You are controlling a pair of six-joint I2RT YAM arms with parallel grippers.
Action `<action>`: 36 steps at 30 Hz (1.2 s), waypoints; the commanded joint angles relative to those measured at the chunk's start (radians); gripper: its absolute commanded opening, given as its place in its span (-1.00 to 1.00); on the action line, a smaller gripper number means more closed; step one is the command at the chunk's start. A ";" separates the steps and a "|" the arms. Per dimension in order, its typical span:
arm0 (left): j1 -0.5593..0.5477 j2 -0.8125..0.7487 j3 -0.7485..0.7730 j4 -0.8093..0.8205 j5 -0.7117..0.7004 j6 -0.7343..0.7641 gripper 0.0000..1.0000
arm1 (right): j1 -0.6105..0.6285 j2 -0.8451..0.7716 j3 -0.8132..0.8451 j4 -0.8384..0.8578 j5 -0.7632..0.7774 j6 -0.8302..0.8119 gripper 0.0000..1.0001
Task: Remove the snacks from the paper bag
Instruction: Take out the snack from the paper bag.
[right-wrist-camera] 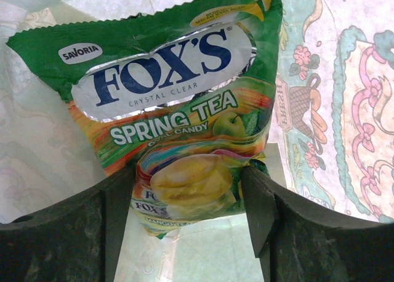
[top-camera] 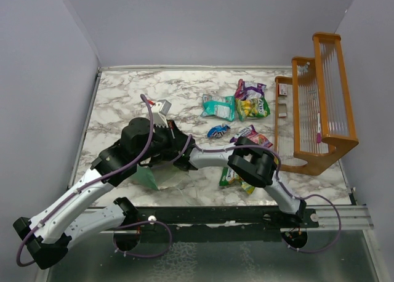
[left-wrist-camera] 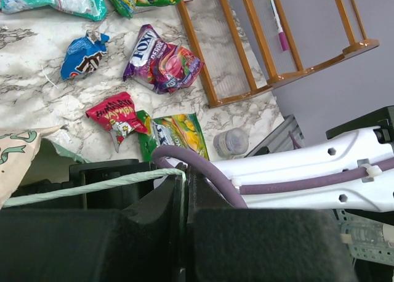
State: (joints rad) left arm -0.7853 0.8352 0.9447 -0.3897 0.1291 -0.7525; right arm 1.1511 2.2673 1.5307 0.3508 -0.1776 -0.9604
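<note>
The mint-green paper bag (top-camera: 151,176) lies under both arms; its cream panel shows in the left wrist view (left-wrist-camera: 18,156). My left gripper (top-camera: 169,137) (left-wrist-camera: 183,177) is shut on the bag's thin string handle (left-wrist-camera: 92,186). My right gripper (top-camera: 181,162) (right-wrist-camera: 188,189) reaches inside the bag (right-wrist-camera: 345,109), its fingers closing on a green Fox's Spring Tea packet (right-wrist-camera: 178,97). Outside the bag lie teal (top-camera: 218,106), yellow-green (top-camera: 251,108), purple (top-camera: 249,90), blue (top-camera: 218,132), pink (top-camera: 255,136) and green-yellow (top-camera: 233,178) packets. A red packet (left-wrist-camera: 114,116) shows in the left wrist view.
A wooden rack (top-camera: 317,103) stands at the right edge with a pen (left-wrist-camera: 275,20) in it. A small grey round cap (left-wrist-camera: 231,141) sits near the green-yellow packet. My right arm's elbow (top-camera: 252,162) hangs over the near packets. Grey walls close the back and sides.
</note>
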 commanded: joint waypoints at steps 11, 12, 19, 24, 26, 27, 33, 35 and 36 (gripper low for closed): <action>-0.022 -0.124 0.001 -0.012 0.006 -0.022 -1.00 | 0.018 0.103 0.077 -0.033 0.199 0.158 -0.53; -0.022 -0.142 -0.004 -0.039 -0.023 -0.019 -1.00 | 0.018 0.092 0.069 -0.025 0.215 0.164 -0.61; -0.022 -0.286 -0.037 -0.232 -0.266 -0.005 -1.00 | 0.020 -0.082 -0.099 0.058 0.257 0.227 -0.97; -0.022 -0.385 -0.069 -0.218 -0.376 0.001 -1.00 | 0.039 -0.203 -0.218 0.064 0.307 0.296 -0.98; -0.022 -0.399 -0.080 -0.192 -0.376 0.010 -1.00 | 0.040 -0.242 -0.258 0.053 0.309 0.323 -0.98; -0.022 -0.400 -0.085 -0.182 -0.373 0.013 -1.00 | 0.063 -0.258 -0.272 0.040 0.315 0.334 -0.98; -0.022 -0.369 -0.063 -0.149 -0.362 0.022 -1.00 | 0.078 -0.372 -0.400 0.011 0.321 0.390 -0.98; -0.022 -0.342 -0.034 -0.147 -0.358 0.035 -1.00 | 0.078 -0.414 -0.453 0.015 0.332 0.373 -0.98; -0.022 -0.325 -0.014 -0.155 -0.363 0.041 -1.00 | 0.078 -0.442 -0.485 0.035 0.323 0.355 -0.98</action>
State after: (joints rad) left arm -0.8009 0.4618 0.8734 -0.5697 -0.2153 -0.7452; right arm 1.2209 1.9347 1.1309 0.3435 0.1169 -0.6167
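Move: The green Fox's Spring Tea bag lies inside the paper bag, its near end between the right hand's open fingers, its middle some 4 cm to the left, 1 cm ahead and 2 cm lower. The red packet lies roughly 25 cm to the right and 7 cm ahead of that hand, the blue one as far right and 16 cm ahead, both about 6 cm lower. From the left hand, which holds a paper-bag handle, the green bag is about 12 cm left, 7 cm ahead and 24 cm down. The near end of the green Fox's bag gets pinched as the right fingers shut on it, the hand first easing about 1 cm deeper to the left; the right hand then draws it some 10 cm to the right and a little back towards the paper bag's mouth, turning about 20 degrees clockwise. The left hand keeps its grip on the handle and swings it about 10 cm left, turning counter-clockwise. ##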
